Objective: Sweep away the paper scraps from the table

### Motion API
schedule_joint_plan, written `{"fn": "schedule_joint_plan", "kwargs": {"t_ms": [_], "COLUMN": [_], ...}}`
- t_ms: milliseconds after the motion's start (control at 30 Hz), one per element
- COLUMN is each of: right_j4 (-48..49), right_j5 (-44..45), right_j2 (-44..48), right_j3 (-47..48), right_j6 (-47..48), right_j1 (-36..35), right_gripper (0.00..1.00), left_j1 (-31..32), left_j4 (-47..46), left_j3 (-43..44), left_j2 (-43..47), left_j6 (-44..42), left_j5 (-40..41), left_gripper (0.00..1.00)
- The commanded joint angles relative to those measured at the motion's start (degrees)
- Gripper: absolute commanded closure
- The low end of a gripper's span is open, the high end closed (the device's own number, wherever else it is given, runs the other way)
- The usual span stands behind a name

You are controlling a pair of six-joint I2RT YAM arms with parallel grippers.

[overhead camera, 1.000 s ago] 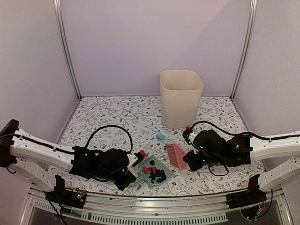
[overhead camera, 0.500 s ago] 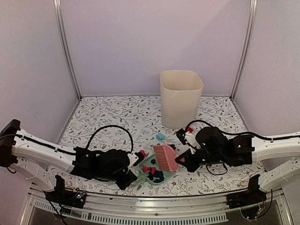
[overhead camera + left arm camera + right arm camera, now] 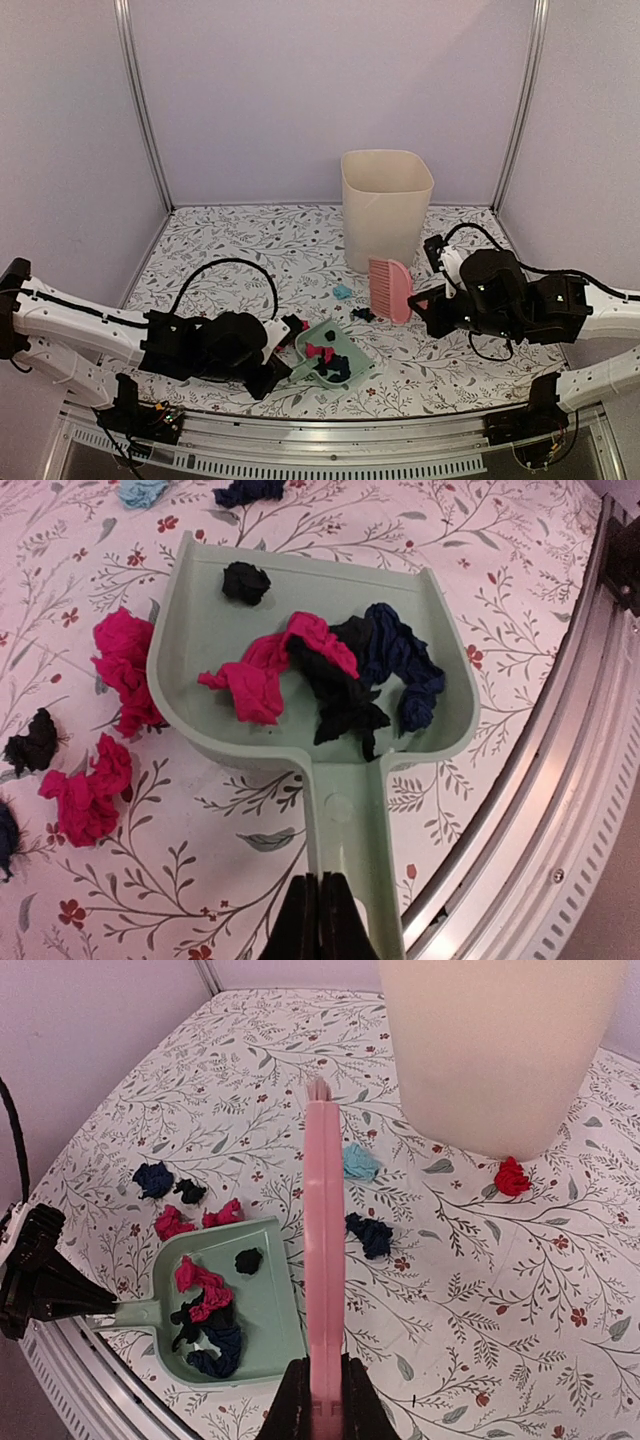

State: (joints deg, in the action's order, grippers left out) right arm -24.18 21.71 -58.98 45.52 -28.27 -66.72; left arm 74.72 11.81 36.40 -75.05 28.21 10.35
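Observation:
My left gripper [image 3: 320, 917] is shut on the handle of the mint-green dustpan [image 3: 300, 600], which lies on the table [image 3: 240, 240]. Several paper scraps lie in the pan: pink [image 3: 268, 675], black [image 3: 340, 695] and navy [image 3: 405, 670]. More pink scraps [image 3: 125, 665] and a black one [image 3: 30, 742] lie on the table just left of the pan. My right gripper [image 3: 325, 1397] is shut on the pink brush [image 3: 325, 1230], held edge-on above the table. Beneath the brush lie a teal scrap [image 3: 360, 1162], a navy scrap [image 3: 372, 1233] and a red scrap [image 3: 512, 1175].
A tall cream bin [image 3: 386, 208] stands at the back centre, just behind the brush [image 3: 390, 290]. The metal rail [image 3: 560, 800] runs along the near edge, close to the dustpan's right side. Pale lilac walls and posts close the table on three sides.
My right gripper has swept the brush over the dustpan, then lifted it up and to the right toward the bin. The dustpan has shifted a little with my left gripper.

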Motion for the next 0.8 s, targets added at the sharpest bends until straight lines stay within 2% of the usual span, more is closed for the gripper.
{"fn": "schedule_joint_plan", "kwargs": {"t_ms": [0,467,767], "right_j4": [-1.23,-12.99,-15.34], "right_j5": [7.04,23.58,24.3], "right_j2": [5.04,12.27,10.76], "right_j3": [-0.45,-0.93,-1.66], "right_j6": [-2.73,-13.4,-17.54], "right_j1": [-0.08,0.22,4.65], "right_gripper": [1.0,1.0,1.0], "left_j1": [0.08,-0.27,-2.95], "left_j4": [2.76,12.57,15.95], "left_j3": [2.31,13.3,24.86], "left_j2": [4.21,9.69,8.97], "left_j6": [-1.69,-4.55,-8.57], "left_j5": [2.43,9.81,12.67], "left_gripper": [1.0,1.0,1.0]}}
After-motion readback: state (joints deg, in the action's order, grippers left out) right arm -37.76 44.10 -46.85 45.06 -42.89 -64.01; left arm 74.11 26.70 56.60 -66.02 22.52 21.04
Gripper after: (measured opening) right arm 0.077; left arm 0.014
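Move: My left hand, already gripping the loaded dustpan, has the bin about 46 cm ahead, 23 cm to its right, its middle some 6 cm above. The dark-blue scrap lies roughly 25 cm ahead and 16 cm right, the light-blue scrap 33 ahead and 12 right, both 6 cm below. From my right hand with the brush, the bin is some 39 cm ahead, 2 cm left, 6 cm lower. I lift the loaded dustpan with my left hand, about 16 cm nearly straight up with a little forward drift towards the bin, tipping the fingers and pan front up some 15 degrees and keeping my grip. Meanwhile I carry the brush aside to the right with my right hand, about 11 cm, rising slightly with a little forward travel and turning clockwise, fingers still shut on its handle. ##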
